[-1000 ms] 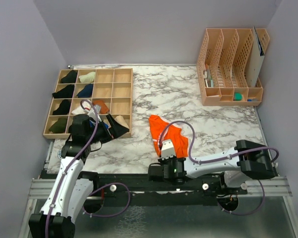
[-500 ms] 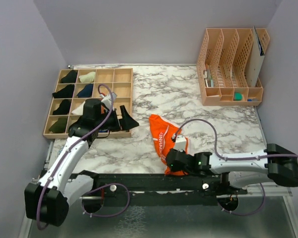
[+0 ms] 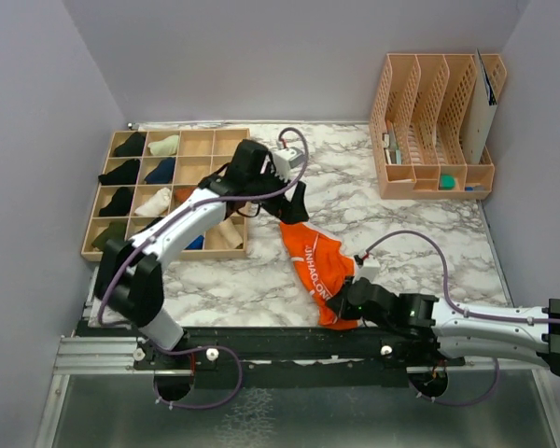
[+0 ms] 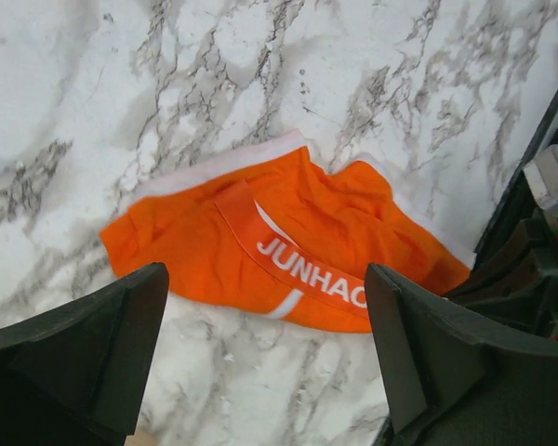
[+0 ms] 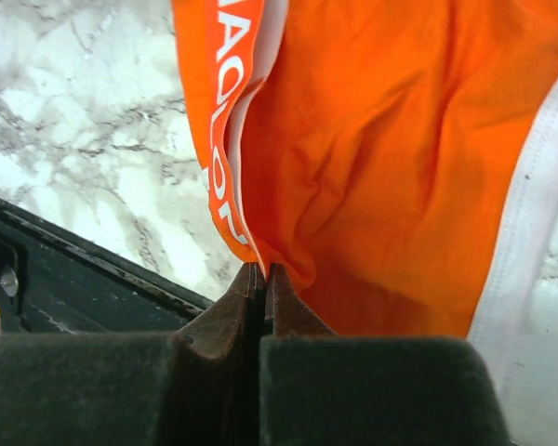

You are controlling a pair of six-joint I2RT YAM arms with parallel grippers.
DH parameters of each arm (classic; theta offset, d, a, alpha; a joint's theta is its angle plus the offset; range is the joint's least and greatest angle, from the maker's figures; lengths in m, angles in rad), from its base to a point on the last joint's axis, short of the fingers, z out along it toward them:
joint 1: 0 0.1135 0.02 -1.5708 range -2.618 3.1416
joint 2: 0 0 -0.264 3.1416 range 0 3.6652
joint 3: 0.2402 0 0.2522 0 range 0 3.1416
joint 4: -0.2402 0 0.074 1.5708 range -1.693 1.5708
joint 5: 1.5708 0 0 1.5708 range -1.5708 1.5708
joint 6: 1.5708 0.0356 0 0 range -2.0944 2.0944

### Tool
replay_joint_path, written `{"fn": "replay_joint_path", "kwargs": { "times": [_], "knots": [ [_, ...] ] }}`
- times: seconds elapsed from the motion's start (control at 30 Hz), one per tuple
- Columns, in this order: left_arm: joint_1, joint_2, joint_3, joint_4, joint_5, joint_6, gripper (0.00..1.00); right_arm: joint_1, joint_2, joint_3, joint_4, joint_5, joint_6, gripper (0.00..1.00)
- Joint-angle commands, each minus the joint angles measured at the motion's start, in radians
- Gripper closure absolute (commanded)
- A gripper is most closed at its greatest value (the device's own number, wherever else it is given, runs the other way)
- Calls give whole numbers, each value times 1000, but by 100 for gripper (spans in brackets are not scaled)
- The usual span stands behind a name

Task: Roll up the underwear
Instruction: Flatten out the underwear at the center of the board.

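Note:
The bright orange underwear (image 3: 319, 271) lies on the marble table, its white lettered waistband facing up. My right gripper (image 3: 343, 303) is at the cloth's near end, close to the table's front edge. In the right wrist view its jaws (image 5: 263, 279) are pressed together on a fold of the orange underwear (image 5: 391, 158). My left gripper (image 3: 294, 207) hovers over the cloth's far end with its jaws wide apart. In the left wrist view the underwear (image 4: 288, 232) lies just beyond the left gripper (image 4: 265, 372), and shows between the fingers.
A wooden compartment organiser (image 3: 198, 133) with several small dark and cream fabric bundles stands at the back left, under the left arm. A tan file rack (image 3: 434, 121) stands at the back right. The black front rail (image 3: 261, 341) runs right below the right gripper.
The left arm swung from the organiser to the right, over the underwear's far end. The right gripper shut on the near edge.

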Motion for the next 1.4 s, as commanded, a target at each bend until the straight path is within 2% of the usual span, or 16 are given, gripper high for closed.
{"fn": "replay_joint_path", "kwargs": {
  "times": [0.0, 0.17, 0.37, 0.43, 0.6, 0.73, 0.9, 1.2, 1.37],
  "knots": [
    [-35, 221, 233, -190, 70, 308, 11, -4, -3, -26, 9, -26, 41, 100],
    [-105, 454, 474, -431, -6, 539, 11, -5, 32, 22, -30, -14, 17, 100],
    [-130, 602, 589, -578, -59, 707, 16, -7, 63, 45, -38, -17, 2, 100],
    [-131, 619, 592, -584, -75, 728, 20, -7, 59, 40, -35, -21, 7, 100],
    [-132, 658, 609, -584, -104, 771, 20, -7, 38, 59, -72, -30, -3, 100],
    [-136, 675, 644, -587, -76, 786, 22, -7, 26, 56, -101, -13, 11, 100],
    [-155, 691, 678, -587, -80, 794, 32, -7, 28, 54, -106, -11, 17, 100],
    [-163, 709, 648, -613, -63, 821, 32, -7, 63, 63, -108, -12, 30, 100],
    [-163, 727, 643, -616, -53, 818, 36, -7, 71, 69, -123, -5, 35, 100]
  ]
}}
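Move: The far end of the underwear's lettered waistband, which my open left hand is heading for, lies about 4 cm to its right, 1 cm back and some 16 cm below. The beige sock in the wooden tray is level with that hand, about 15 cm to its left and 14 cm down. From my right hand, already shut on the near end of the waistband, the far end is about 17 cm ahead, 9 cm left and 3 cm lower. I bring my left hand down about 14 cm and some 5 cm to the right, over the far end of the waistband, easing slightly up near the bottom before sinking again. Its wrist turns roughly 40 degrees clockwise and its left side rises, while the fingers narrow by about a third, still open. My right hand stays almost in place, keeping its pinch on the near end. ##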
